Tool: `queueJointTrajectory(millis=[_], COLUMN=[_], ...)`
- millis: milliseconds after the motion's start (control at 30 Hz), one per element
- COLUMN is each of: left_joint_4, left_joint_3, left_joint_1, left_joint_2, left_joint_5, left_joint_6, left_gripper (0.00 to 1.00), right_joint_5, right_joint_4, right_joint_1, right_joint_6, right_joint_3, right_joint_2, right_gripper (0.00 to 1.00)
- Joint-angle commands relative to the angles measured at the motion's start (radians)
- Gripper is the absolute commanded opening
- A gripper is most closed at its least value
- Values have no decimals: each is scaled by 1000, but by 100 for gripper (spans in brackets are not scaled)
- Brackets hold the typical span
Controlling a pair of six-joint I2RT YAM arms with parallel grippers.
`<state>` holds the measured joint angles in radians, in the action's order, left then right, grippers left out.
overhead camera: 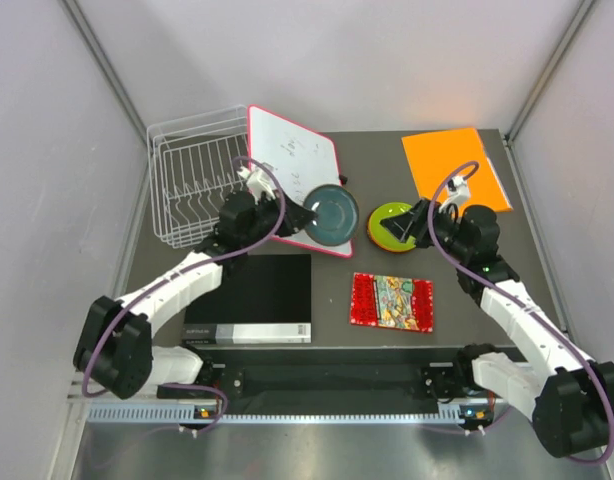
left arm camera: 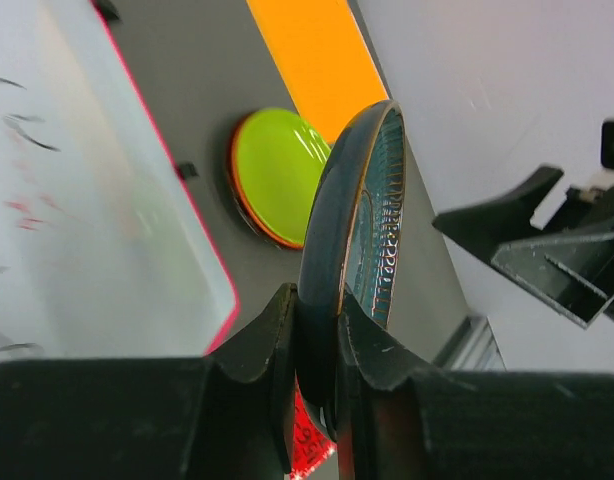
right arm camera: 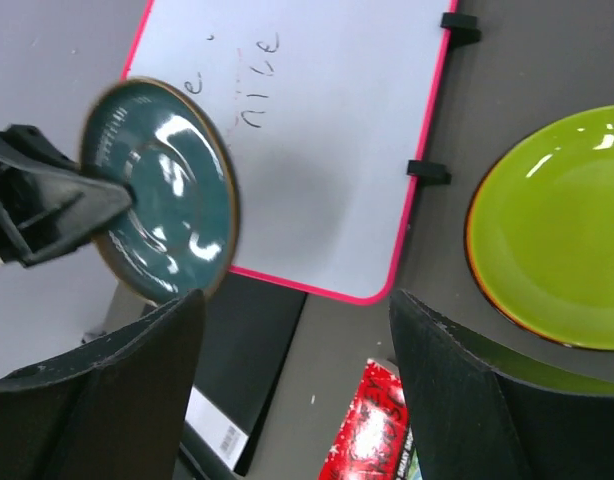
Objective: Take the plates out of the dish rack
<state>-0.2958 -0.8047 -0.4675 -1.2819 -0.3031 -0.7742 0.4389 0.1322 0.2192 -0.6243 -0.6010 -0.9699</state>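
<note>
The white wire dish rack [overhead camera: 197, 175] stands at the back left, and I see no plates between its prongs. My left gripper [overhead camera: 302, 217] [left arm camera: 317, 305] is shut on the rim of the dark teal plate [overhead camera: 333, 213] [left arm camera: 359, 200] [right arm camera: 162, 190], holding it on edge above the table, right of the rack and over the whiteboard's corner. A lime green plate [overhead camera: 392, 226] [left arm camera: 277, 170] [right arm camera: 562, 230] lies flat on the table with an orange-red edge showing under it. My right gripper [overhead camera: 409, 228] [right arm camera: 295, 300] is open beside that plate, with nothing between its fingers.
A pink-edged whiteboard [overhead camera: 292, 160] leans between the rack and the plates. An orange sheet [overhead camera: 455, 165] lies at the back right. A red patterned packet [overhead camera: 391, 301] sits near the front centre, and a black box [overhead camera: 252, 297] lies left of it.
</note>
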Motion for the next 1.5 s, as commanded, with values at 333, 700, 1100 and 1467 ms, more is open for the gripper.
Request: queueJointTrajectory(millis=[333,700,1100,1467], left_joint_4=[-325,-336,61,198], left_joint_3=[-45,-90,-163,-165], left_joint_1=[-180,-183,-183,-125], left_joint_2=[-109,-183,65,234], left_joint_5=[-22,-47,238,757], left_joint_6=[-86,-80,303,532], left_gripper=[0,17,79,94], right_joint_5=[70,111,-249,-98], right_joint_4=[300,350,-71,-28], right_joint_1=[65,74,-41,-270], right_joint_6=[-107,-111,83,120], right_joint_3=[41,72,-60,-155], right_joint_2=[-131,-129,5,-277], right_gripper=[74,0,0,0])
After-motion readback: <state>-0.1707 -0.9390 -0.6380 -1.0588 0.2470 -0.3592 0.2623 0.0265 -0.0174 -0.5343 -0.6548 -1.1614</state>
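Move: The dark teal plate, held by its rim in the left gripper, has its middle about 14 cm left of the open right hand and 3 cm ahead, roughly level. From the right hand, the green-topped plate stack is some 4 cm right, 5 cm ahead and 19 cm below; the red packet is 12 cm back, 4 cm right, 20 cm below. The right gripper is about 19 cm right of the left hand, 2 cm back and level. The teal plate is carried about 7 cm right and slightly back by the left hand while the right moves some 4 cm left and pinches its free rim. The left then opens wide, lets go and lifts away, up about 12 cm and leftward. Once it holds the plate alone, the right hand swings some 14 cm right, forward and down towards the stack, turning clockwise nearly 30 degrees. ##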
